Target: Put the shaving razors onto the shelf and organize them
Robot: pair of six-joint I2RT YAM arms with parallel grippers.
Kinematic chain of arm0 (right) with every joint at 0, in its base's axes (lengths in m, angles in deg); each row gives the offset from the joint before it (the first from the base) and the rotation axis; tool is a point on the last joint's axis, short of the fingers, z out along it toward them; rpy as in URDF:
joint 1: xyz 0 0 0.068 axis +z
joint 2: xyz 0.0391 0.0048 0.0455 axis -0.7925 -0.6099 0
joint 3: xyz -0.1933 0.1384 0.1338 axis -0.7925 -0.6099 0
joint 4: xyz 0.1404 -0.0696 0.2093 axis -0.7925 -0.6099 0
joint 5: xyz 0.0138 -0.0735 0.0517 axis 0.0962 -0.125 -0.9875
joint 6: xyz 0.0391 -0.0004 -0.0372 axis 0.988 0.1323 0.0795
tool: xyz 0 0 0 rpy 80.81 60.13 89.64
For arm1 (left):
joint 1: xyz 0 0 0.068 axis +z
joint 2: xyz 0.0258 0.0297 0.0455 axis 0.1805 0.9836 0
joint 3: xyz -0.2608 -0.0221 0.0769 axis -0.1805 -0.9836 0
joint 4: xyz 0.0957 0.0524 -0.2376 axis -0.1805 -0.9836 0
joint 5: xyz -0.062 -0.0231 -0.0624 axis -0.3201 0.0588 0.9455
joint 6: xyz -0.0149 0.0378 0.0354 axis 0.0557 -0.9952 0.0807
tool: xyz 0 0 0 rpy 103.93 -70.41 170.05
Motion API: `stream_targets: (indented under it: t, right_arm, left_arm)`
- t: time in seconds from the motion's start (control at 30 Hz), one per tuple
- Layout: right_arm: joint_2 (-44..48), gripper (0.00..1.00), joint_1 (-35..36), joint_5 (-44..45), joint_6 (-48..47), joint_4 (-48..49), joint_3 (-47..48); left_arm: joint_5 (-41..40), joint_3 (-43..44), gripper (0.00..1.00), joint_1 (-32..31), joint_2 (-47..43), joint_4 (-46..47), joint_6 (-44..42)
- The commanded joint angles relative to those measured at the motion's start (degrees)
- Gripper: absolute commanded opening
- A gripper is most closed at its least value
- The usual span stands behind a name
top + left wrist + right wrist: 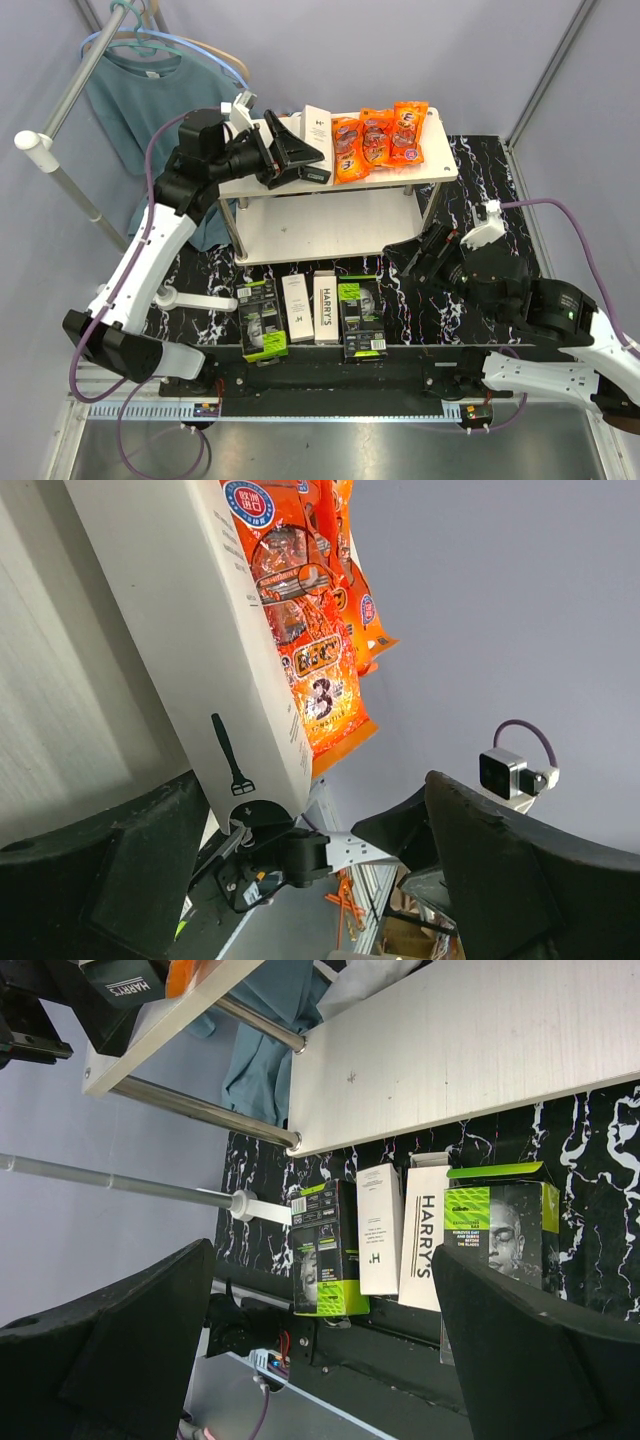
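Observation:
The shelf (300, 235) stands at the back of the mat. One slim white razor box (317, 125) stands on its top board, and fills the left of the left wrist view (200, 650). My left gripper (292, 152) is open at that box; the box sits between the wide-apart jaws, near the left finger (110, 870). Two black-and-green razor boxes (262, 320) (361, 317) and two white ones (297, 307) (326, 308) stand in a row on the mat in front of the shelf. My right gripper (435, 255) is open and empty, right of the lower board.
Orange snack packets (380, 140) lie on the top board's right half. The dark end of the white box beside them, marked HARRY'S (312, 174), lies near the board's front edge. A teal T-shirt on a hanger (140, 90) and a metal rail (60, 170) stand at the left.

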Motion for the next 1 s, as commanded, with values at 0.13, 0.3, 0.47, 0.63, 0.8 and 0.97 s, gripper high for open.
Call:
stream_targets:
  t: [0.13, 0.3, 0.47, 0.63, 0.8, 0.97]
  right_arm:
    - [-0.48, 1.00, 0.44, 0.84, 0.34, 2.12, -0.15]
    - [-0.39, 1.00, 0.44, 0.66, 0.43, 2.04, -0.15]
    - [-0.83, 1.00, 0.44, 0.58, 0.34, 2.38, -0.15]
    - [-1.27, 1.00, 0.53, 0.31, 0.17, 2.83, -0.24]
    - [-1.54, 1.00, 0.44, 0.05, 0.08, 2.91, -0.15]
    - [-2.15, 1.00, 0.44, -0.65, -0.54, 3.18, -0.15]
  left_arm:
    - [-7.22, 5.46, 0.96, 0.01, 0.38, -19.41, -10.43]
    - [-13.73, 12.66, 0.99, 0.01, 2.40, -28.29, -16.41]
    - [-16.38, 15.05, 0.99, -0.25, 1.53, -30.94, -19.76]
    - [-17.17, 15.31, 0.99, -0.43, 1.35, -31.30, -20.46]
    - [-16.82, 15.40, 0.99, -0.43, 0.21, -30.86, -20.81]
    - [-16.56, 13.12, 0.99, -0.69, -4.44, -29.63, -21.17]
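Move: The white razor box, just let go on the top shelf, has its middle about 4 cm ahead of the open left hand, 3 cm right and 3 cm below. The nearest orange razor pack lies 4 cm ahead and about 10 cm right of that hand, the next pack 6 cm ahead and 16 cm right, both some 4 cm below. From the right hand the box is about 20 cm ahead, 18 cm left and slightly above. The open left hand draws about 5 cm left away from the box, rolling some 20 degrees left side up. ##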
